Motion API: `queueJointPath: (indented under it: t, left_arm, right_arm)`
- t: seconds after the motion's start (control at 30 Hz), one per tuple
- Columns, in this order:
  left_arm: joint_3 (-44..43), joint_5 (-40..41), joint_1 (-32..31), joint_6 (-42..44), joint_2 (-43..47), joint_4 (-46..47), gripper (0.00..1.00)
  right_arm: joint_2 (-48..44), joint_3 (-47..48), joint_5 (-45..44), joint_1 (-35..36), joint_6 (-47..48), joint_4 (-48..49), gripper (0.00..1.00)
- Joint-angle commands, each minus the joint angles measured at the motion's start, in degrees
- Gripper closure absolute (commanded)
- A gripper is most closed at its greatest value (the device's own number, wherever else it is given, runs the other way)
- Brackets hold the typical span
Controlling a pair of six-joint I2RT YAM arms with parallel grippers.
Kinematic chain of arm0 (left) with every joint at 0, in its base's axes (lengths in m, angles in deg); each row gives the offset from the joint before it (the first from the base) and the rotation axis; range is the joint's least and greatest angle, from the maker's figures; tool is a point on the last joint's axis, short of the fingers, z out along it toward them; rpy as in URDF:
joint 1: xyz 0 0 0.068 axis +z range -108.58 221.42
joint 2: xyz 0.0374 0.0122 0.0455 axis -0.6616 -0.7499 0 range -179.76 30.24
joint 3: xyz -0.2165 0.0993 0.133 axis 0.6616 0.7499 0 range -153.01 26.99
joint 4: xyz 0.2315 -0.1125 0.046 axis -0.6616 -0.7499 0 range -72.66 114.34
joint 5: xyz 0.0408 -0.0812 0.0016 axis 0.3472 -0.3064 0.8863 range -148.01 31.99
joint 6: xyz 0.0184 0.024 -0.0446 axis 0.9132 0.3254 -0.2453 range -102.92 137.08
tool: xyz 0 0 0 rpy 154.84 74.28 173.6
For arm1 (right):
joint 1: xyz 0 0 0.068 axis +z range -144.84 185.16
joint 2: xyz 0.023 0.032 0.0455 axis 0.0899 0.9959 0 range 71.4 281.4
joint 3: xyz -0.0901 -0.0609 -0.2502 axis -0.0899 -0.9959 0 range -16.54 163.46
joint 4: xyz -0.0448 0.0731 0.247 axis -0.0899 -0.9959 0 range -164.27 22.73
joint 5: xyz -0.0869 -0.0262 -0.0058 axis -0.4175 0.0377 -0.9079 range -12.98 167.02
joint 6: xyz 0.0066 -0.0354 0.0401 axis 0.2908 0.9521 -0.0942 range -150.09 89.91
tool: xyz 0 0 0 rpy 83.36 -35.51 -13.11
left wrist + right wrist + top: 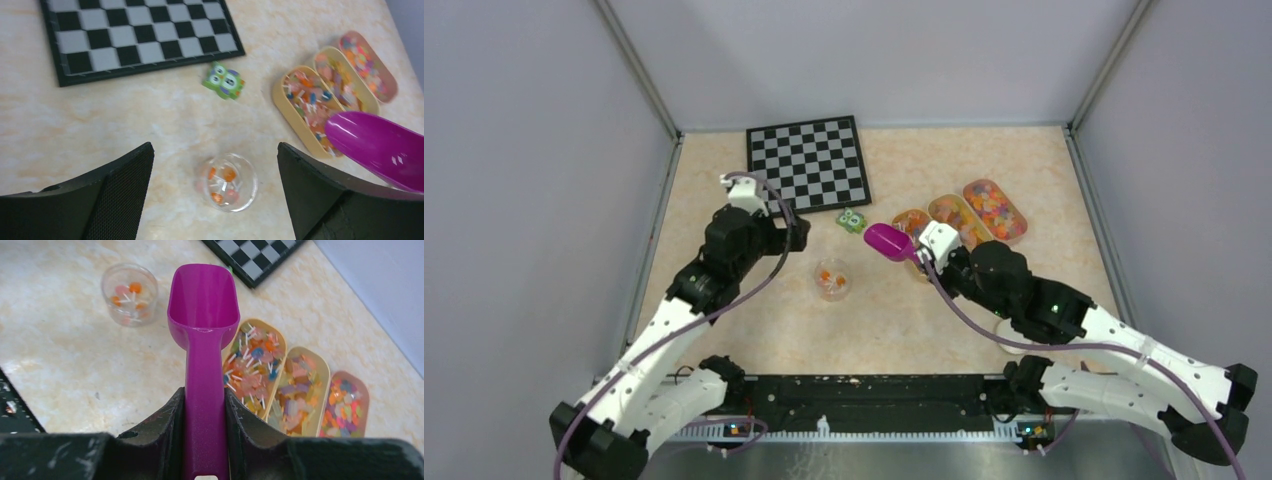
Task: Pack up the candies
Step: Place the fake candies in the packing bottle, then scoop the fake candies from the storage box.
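The candies (995,208) fill three oval trays (278,92) at the right; they also show in the right wrist view (255,360). A clear cup (832,268) in mid-table holds a few orange and red candies (227,175). My right gripper (205,400) is shut on the handle of the magenta scoop (202,305). The scoop's bowl looks empty and hangs over the table between the cup (105,287) and the nearest tray. My left gripper (215,150) is open and empty, up and to the left of the cup (253,182), with a finger on either side of it in view.
A small green block with eyes (224,81) lies between the cup and a black-and-grey chessboard (135,35) at the back left. Grey walls enclose the table on three sides.
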Motion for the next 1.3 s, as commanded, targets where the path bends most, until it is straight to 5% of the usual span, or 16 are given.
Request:
queueJointPath:
  t: [0.0,0.2,0.5,0.7,1.27]
  left_arm:
    - [-4.39,-18.27,-0.07,-4.72,-8.98,4.64,0.06]
    - [-11.01,-24.84,-0.08,-7.64,-24.69,10.69,0.16]
    - [-29.73,-33.59,-0.10,-4.20,-50.14,12.68,0.33]
    - [-34.68,-35.59,-0.14,-3.79,-61.31,15.99,0.45]
    - [-40.96,-46.65,-0.22,-5.98,-75.64,22.19,0.54]
  right_arm:
    - [0.36,1.54,-8.96,-1.71,-3.74,-1.03,1.00]
    - [3.00,3.75,-2.25,-12.45,-6.02,-6.00,1.00]
    - [10.37,10.37,-2.85,-18.74,-1.69,-15.57,1.00]
    - [12.40,15.43,0.67,-22.31,-1.15,-20.11,1.00]
    - [21.22,13.66,5.63,-26.35,-0.64,-22.59,1.00]
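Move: My left hand's goal is the lollipop tray, its middle about 31 cm to the right, 8 cm ahead and 21 cm below. The owl toy lies 13 cm ahead and 14 cm right; the bottle is 10 cm right, 1 cm back. From my right hand, holding the empty scoop, that tray is 17 cm ahead, 2 cm right, 22 cm below; the popsicle tray is 22 cm ahead, 11 cm right, the bottle 8 cm ahead, 20 cm left. I sweep my left hand some 21 cm right, sinking and reaching forward past the owl toy, then mostly down beside the lollipop tray's far-left end, yawing clockwise, tipping down and half closing my fingers. My right hand keeps its grip on the scoop, going right, forward and down, bobbing up midway before sinking again; it turns about 20 degrees clockwise and dips the scoop over the tray. ##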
